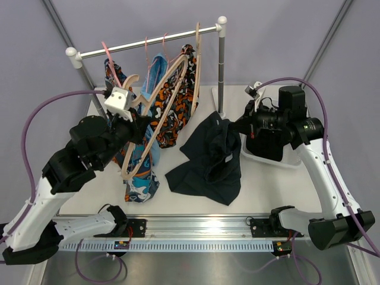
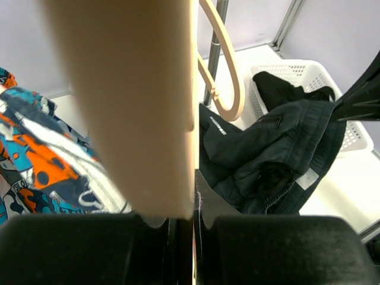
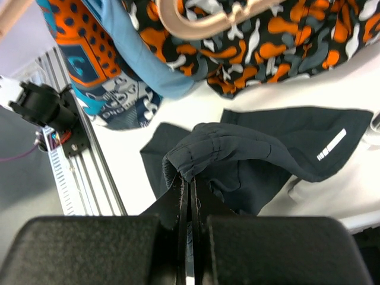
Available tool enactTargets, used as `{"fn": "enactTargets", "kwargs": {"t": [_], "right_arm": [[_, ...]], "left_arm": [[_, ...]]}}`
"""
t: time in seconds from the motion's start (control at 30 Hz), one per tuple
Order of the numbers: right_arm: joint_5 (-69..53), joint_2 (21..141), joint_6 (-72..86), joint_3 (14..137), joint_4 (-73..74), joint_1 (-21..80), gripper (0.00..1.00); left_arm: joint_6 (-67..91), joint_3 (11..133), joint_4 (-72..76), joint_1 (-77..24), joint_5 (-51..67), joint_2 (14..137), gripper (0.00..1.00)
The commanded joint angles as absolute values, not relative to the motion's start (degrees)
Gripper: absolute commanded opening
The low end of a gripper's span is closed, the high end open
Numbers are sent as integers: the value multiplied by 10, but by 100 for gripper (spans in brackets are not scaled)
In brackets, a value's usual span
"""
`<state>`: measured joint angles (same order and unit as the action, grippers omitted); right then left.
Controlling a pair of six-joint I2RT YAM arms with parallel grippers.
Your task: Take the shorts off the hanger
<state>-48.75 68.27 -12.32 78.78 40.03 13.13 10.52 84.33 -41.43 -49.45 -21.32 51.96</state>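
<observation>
Dark shorts (image 1: 208,157) hang from my right gripper and drape onto the table. My right gripper (image 1: 236,126) is shut on their gathered waistband (image 3: 202,148), which its jaws (image 3: 190,187) pinch. My left gripper (image 1: 132,116) is shut on a bare wooden hanger (image 1: 170,95), which fills the left wrist view (image 2: 130,107) just above the jaws (image 2: 181,221). Orange, black and white camouflage shorts (image 1: 178,113) hang on a pink hanger (image 3: 202,24) on the rack. A further dark garment (image 2: 279,89) lies in the basket.
The white rack rail (image 1: 148,44) and its grey post (image 1: 221,65) stand at the back. A teal-blue-orange patterned garment (image 1: 139,172) and a light blue one (image 1: 157,77) hang beside my left arm. A white basket (image 1: 261,157) sits under my right arm.
</observation>
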Motion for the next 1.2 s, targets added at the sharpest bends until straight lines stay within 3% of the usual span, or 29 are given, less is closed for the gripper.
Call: {"fn": "enactTargets", "kwargs": {"t": [0.0,0.13,0.17,0.23,0.27,0.4,0.67,1.17], "right_arm": [[-465,697,-166,758,426,133,3],[-447,707,-201,731,443,133,18],[-448,707,-204,731,445,133,38],[-450,706,-208,732,446,132,58],[-449,702,-207,736,445,133,73],[-461,689,-208,737,433,132,90],[-497,664,-214,701,418,131,94],[-548,630,-193,650,378,95,95]], "left_arm": [[100,886,-405,-497,-234,549,0],[99,903,-413,-496,-248,584,0],[98,907,-416,-496,-253,600,0],[100,935,-428,-491,-256,624,0],[100,947,-434,-490,-263,650,0],[99,992,-455,-467,-256,707,0],[99,1103,-439,-366,-160,815,0],[142,1315,-447,-315,-82,1010,0]]}}
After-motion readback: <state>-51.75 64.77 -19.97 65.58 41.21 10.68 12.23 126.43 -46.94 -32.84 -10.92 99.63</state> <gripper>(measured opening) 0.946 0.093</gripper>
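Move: The left hand already holds the emptied wooden hanger; the free stretch of rail lies about 25 cm ahead, 9 cm to the right and 8 cm above it. The hanging empty hanger is roughly 23 cm ahead and 14 cm right, the orange-black shorts some 19 cm ahead, 7 cm right and lower. From the right hand, the dark shorts it pinches centre about 4 cm back, 6 cm left and 20 cm below; the basket is 18 cm right, 6 cm ahead. Forward by some 20 cm and about 7 cm to the right, the left hand carries the pinched empty hanger towards the rail, beside the empty hanger already there, its fingers tipping down about 10 degrees. Meanwhile the right hand sinks about 7 cm, opens wide during the descent and lets go of the dark shorts, then stays open above them. ##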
